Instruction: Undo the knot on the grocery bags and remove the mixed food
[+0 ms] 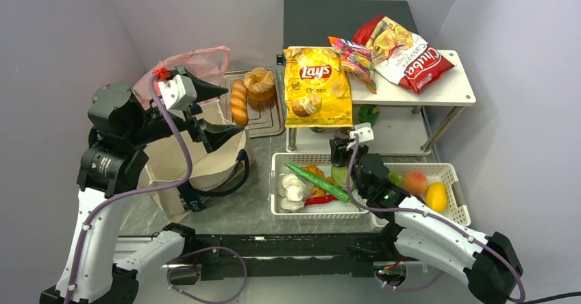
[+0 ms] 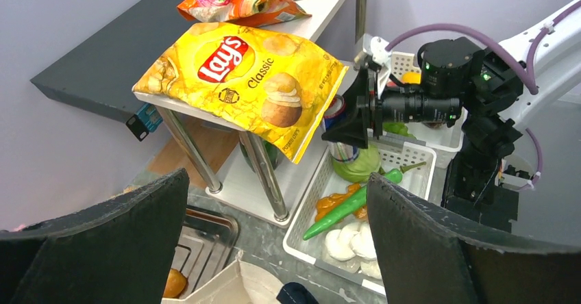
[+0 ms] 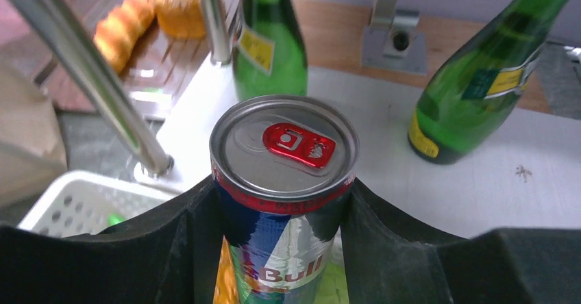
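The beige tote (image 1: 168, 163) with dark straps stands at the left, and the pink plastic bag (image 1: 199, 61) sits behind it. My left gripper (image 1: 225, 112) hangs open and empty over the tote's right edge (image 2: 233, 283). In the left wrist view its gripper (image 2: 277, 181) frames the white basket. The yellow Lay's bag (image 1: 316, 85) and small pink snack bag (image 1: 353, 61) lie on the shelf. The basket (image 1: 411, 211) holds the long green vegetable (image 1: 316, 181), garlic (image 1: 291, 189) and cabbage (image 2: 360, 163). My right gripper (image 3: 281, 187) is shut on an upright drink can (image 3: 284, 146) above the basket.
A ring bun (image 1: 260, 81) and a baguette (image 1: 238, 102) lie on a metal tray (image 1: 270, 119). The red Cassava bag (image 1: 408, 54) is on the white shelf (image 1: 452, 92). Two green bottles (image 3: 268, 37) (image 3: 473, 92) stand on the lower shelf. Peach and yellow fruit (image 1: 436, 196) lie in a second basket to the right.
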Motion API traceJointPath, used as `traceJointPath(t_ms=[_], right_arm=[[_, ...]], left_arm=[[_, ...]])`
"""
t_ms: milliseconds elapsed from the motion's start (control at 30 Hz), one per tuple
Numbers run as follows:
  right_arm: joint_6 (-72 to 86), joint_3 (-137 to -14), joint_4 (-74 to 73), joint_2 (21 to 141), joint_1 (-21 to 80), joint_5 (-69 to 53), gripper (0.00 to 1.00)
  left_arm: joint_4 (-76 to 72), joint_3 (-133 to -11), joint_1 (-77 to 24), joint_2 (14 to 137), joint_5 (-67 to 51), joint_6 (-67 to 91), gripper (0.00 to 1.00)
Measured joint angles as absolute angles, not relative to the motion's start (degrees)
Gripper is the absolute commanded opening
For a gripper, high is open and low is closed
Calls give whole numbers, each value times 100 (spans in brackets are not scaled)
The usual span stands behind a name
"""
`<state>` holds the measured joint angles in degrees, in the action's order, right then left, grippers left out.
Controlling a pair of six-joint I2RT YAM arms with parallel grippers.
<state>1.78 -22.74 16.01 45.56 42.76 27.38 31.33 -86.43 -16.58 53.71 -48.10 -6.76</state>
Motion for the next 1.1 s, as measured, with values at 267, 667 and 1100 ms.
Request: traceJointPath(t_ms=[267,667,1100], right_arm=[[209,-2252,2978,4895,4117,3332,0],[12,-2108,4967,6178,3736,3570,0],[-49,-1962,6490,7544,3465,3406,0]], left_arm=[[3249,-8602,-1656,5339,-4807,-838,99],[3376,-8508,-1656,5282,-4781,-1015,99],[3538,-8508,-1656,5157,-4648,-1177,99]])
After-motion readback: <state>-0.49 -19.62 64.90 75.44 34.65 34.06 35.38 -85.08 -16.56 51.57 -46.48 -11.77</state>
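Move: The right hand, already gripping the Red Bull can, heads for the free spot on the lower shelf, about 11 cm ahead, 3 cm to its right and some 12 cm below. The left green bottle stands roughly 18 cm ahead and 6 cm left, the right one as far ahead and 10 cm right; the cabbage lies almost straight below, about 14 cm down. From the left hand that spot is some 20 cm ahead, 28 cm right and 40 cm down. The right hand carries the can about 7.5 cm forward and a little to the right, out from above the vegetable basket and in over the lower shelf towards the gap between the green bottles, arching up some 4 cm on the way and sinking back to its starting height. Meanwhile the wrist swings about 15 degrees clockwise to point straight in and tips its fingers up by roughly as much, the grip on the can staying shut throughout. ##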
